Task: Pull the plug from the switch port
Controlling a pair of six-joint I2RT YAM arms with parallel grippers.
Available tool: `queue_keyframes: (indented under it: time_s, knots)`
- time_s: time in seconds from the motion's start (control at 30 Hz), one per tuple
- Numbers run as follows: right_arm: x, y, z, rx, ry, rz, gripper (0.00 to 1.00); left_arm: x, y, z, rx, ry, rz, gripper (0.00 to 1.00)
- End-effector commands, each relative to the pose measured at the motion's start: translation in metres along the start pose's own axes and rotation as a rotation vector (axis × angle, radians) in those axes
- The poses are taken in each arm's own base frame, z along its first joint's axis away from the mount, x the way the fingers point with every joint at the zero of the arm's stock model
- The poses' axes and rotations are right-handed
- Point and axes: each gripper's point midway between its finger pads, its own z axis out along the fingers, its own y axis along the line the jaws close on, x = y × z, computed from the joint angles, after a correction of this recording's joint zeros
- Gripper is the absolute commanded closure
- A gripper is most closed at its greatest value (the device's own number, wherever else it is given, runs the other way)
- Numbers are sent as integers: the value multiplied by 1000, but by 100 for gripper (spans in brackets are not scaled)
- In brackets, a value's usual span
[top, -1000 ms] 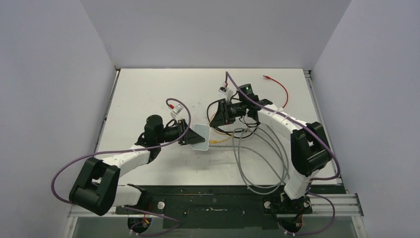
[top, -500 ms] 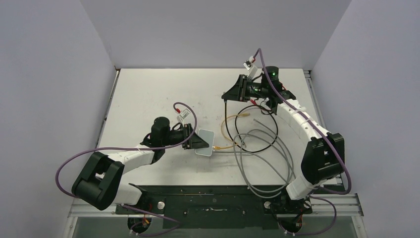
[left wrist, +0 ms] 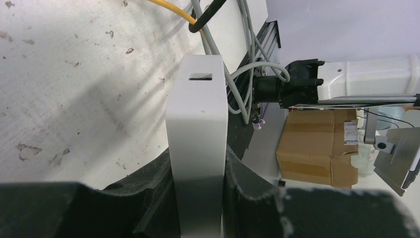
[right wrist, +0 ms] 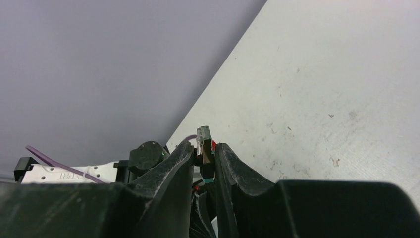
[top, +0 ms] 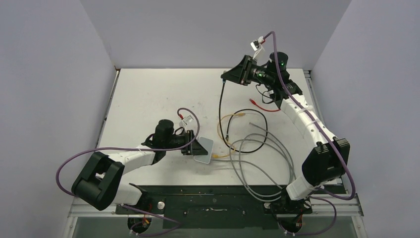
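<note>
The switch (top: 204, 149), a small pale grey-white box, sits near the table's front middle, clamped edge-on in my left gripper (top: 194, 146); in the left wrist view the switch (left wrist: 197, 134) stands between the black fingers (left wrist: 148, 198). A yellow cable (top: 224, 148) and grey cables (top: 247, 158) still run to its right edge. My right gripper (top: 229, 75) is raised at the back of the table, shut on the plug (right wrist: 204, 144) of a black cable (top: 221, 106) that hangs down from it, free of the switch.
Grey cables loop across the front right of the table (top: 148, 94). A black loop (top: 250, 131) and a red cable (top: 262, 106) lie under the right arm. The back wall is close behind the right gripper. A cardboard box (left wrist: 317, 144) stands off the table.
My right gripper has risen up and back, away from the switch, with the black plug, drawing its cable out. My left gripper has slid the switch a little toward the front.
</note>
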Motion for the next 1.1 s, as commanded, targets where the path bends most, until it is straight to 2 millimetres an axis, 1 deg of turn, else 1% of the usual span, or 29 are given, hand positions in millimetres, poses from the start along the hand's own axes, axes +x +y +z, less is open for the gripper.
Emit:
queue_keyframes:
  time_s: [0.0,0.17,0.3,0.4,0.6,0.73,0.83,0.9,0.97,1.07]
  knots:
    - [-61,51,-11,-68,-168,-126,95,4,2,1,-25,30,47,100]
    - [-104,71,-23,-61,-271,-163,95,17,16,0,-82,59,32,100]
    - [-139,89,-39,-65,-354,-195,95,25,26,-1,-114,74,20,100]
    - [-163,101,-56,-68,-428,-208,95,29,33,-2,-142,75,3,100]
    - [-211,137,-99,-148,-574,-207,95,38,50,-4,-202,78,-31,100]
    - [-232,157,-126,-192,-641,-214,95,42,60,-4,-241,87,-56,100]
    - [-243,171,-144,-225,-685,-220,95,45,67,-3,-265,94,-76,100]
    - [-247,182,-153,-245,-704,-227,95,46,70,-3,-273,98,-83,100]
    - [-257,185,-168,-231,-743,-250,95,47,72,-3,-285,101,-88,100]
    - [-266,183,-178,-208,-776,-269,95,47,75,-5,-309,99,-92,100]
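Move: The right hand already holds the black cable's plug high up; the coil of that cable lies about 12 cm right, 2 cm back and 34 cm below, with the orange cable some 2 cm right and 3 cm back of the hand. The discarded red cable is roughly 28 cm right and 17 cm ahead. The left hand grips the switch, above a table spot about 11 cm down, 2 cm back and 2 cm left; from it the orange cable is some 11 cm right and 12 cm ahead. The right hand keeps its pinch on the black cable's plug and hauls it fast up by almost 30 cm, first straight up and then also swinging right, away from the table and the cable coils, while the fingers tip upward some 30 degrees and turn clockwise. Meanwhile the left hand, still clamping the switch, sinks about 7 cm towards the table, easing slightly left and back and rolling so that its left side rises. ##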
